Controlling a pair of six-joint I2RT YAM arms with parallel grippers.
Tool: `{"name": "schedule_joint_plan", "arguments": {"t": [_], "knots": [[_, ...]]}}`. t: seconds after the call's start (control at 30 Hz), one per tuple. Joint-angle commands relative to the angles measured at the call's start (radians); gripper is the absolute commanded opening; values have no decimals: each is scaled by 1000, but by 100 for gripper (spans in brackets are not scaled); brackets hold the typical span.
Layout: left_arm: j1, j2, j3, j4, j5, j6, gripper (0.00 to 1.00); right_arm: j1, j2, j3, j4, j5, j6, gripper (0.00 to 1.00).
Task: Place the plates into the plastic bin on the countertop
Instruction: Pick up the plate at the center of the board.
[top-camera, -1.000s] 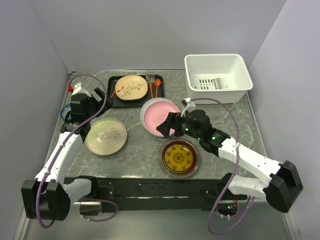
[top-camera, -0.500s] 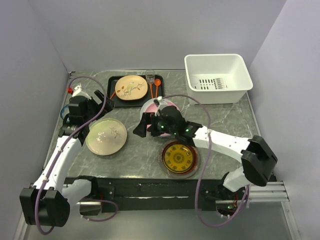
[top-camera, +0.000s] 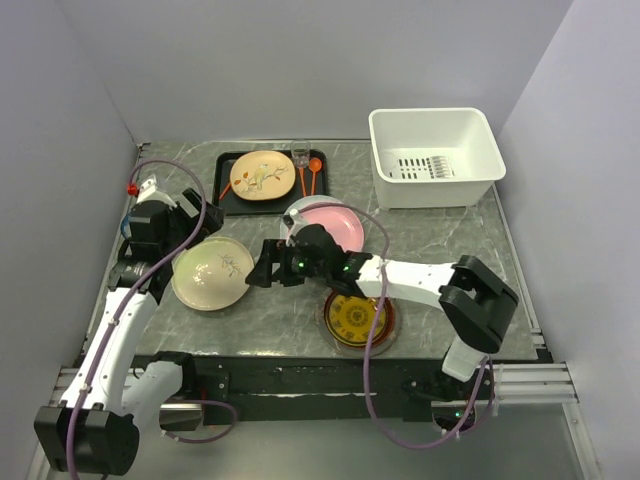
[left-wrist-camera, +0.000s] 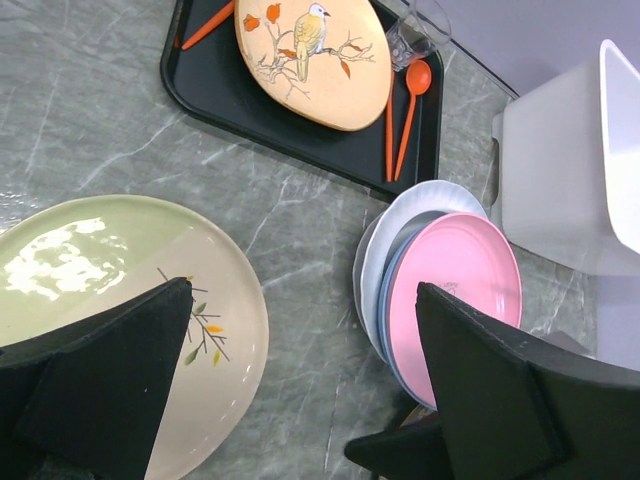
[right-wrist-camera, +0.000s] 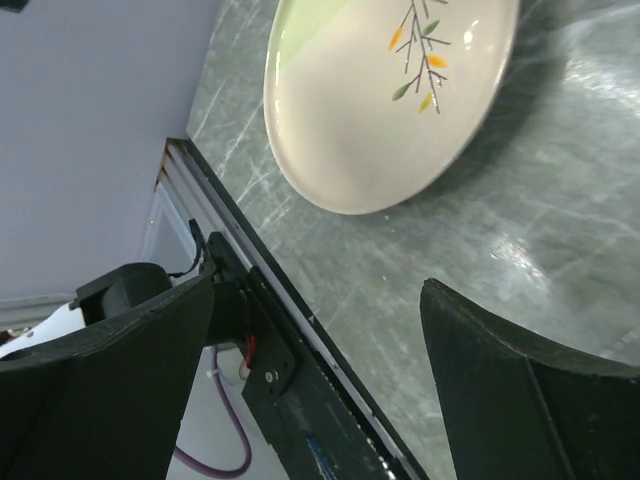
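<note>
Several plates lie on the countertop (top-camera: 280, 310): a cream-and-green sprig plate (top-camera: 212, 272), a pink plate on a pale stack (top-camera: 335, 225), a dark red gold-patterned plate (top-camera: 358, 316), and a cream bird plate (top-camera: 262, 176) on a black tray. The white plastic bin (top-camera: 436, 155) stands at the back right with nothing in it. My right gripper (top-camera: 262, 265) hovers open just right of the sprig plate (right-wrist-camera: 390, 90), holding nothing. My left gripper (top-camera: 200, 210) hangs open above the back edge of the sprig plate (left-wrist-camera: 110, 300).
The black tray (top-camera: 228, 200) at the back also carries orange spoons (top-camera: 308, 175) and a clear glass (top-camera: 300, 153). A black rail (top-camera: 300, 372) runs along the near edge. Grey walls close in the left, back and right sides.
My right arm has swung left, from over the pink plate to beside the sprig plate. My left arm has shifted slightly toward the near side.
</note>
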Motion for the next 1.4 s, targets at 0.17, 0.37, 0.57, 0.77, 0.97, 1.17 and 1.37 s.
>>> {"name": "schedule_joint_plan", "arguments": {"t": [0.17, 0.37, 0.57, 0.77, 0.97, 1.17, 1.37], "knots": [[1, -71, 63, -58, -26, 43, 99, 32, 136, 41, 168, -8, 102, 89], [1, -69, 71, -66, 0, 60, 99, 33, 227, 67, 215, -37, 145, 85], [1, -77, 71, -67, 0, 67, 99, 41, 291, 98, 231, -25, 179, 81], [1, -88, 53, -53, 11, 53, 99, 52, 348, 125, 234, 26, 213, 78], [1, -88, 45, -49, 20, 50, 99, 52, 374, 107, 272, 55, 233, 73], [-1, -91, 34, -43, 41, 37, 99, 50, 399, 107, 313, 84, 257, 69], [1, -94, 39, -55, 35, 38, 99, 50, 425, 113, 343, 93, 283, 66]]}}
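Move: The green-and-cream plate I go for lies about 16 cm to my right hand's left, some 3 cm farther out and about 13 cm below it. From that hand, the pink plate stack is about 13 cm out and 13 cm to the right, and the yellow plate about 21 cm right and 9 cm back. From my left hand, the same green-and-cream plate is about 9 cm back, 8 cm left and some 21 cm lower. I sink my right hand about 10 cm while sliding it some 5 cm left to the green-and-cream plate's right-hand rim, ending with a slight creep forward. The wrist rolls about 12 degrees, front finger dipping, and the fingers close partway, the back one over the rim, the front one outside; contact can't be seen. My left hand draws slightly up and back, away from the plate, staying open. ##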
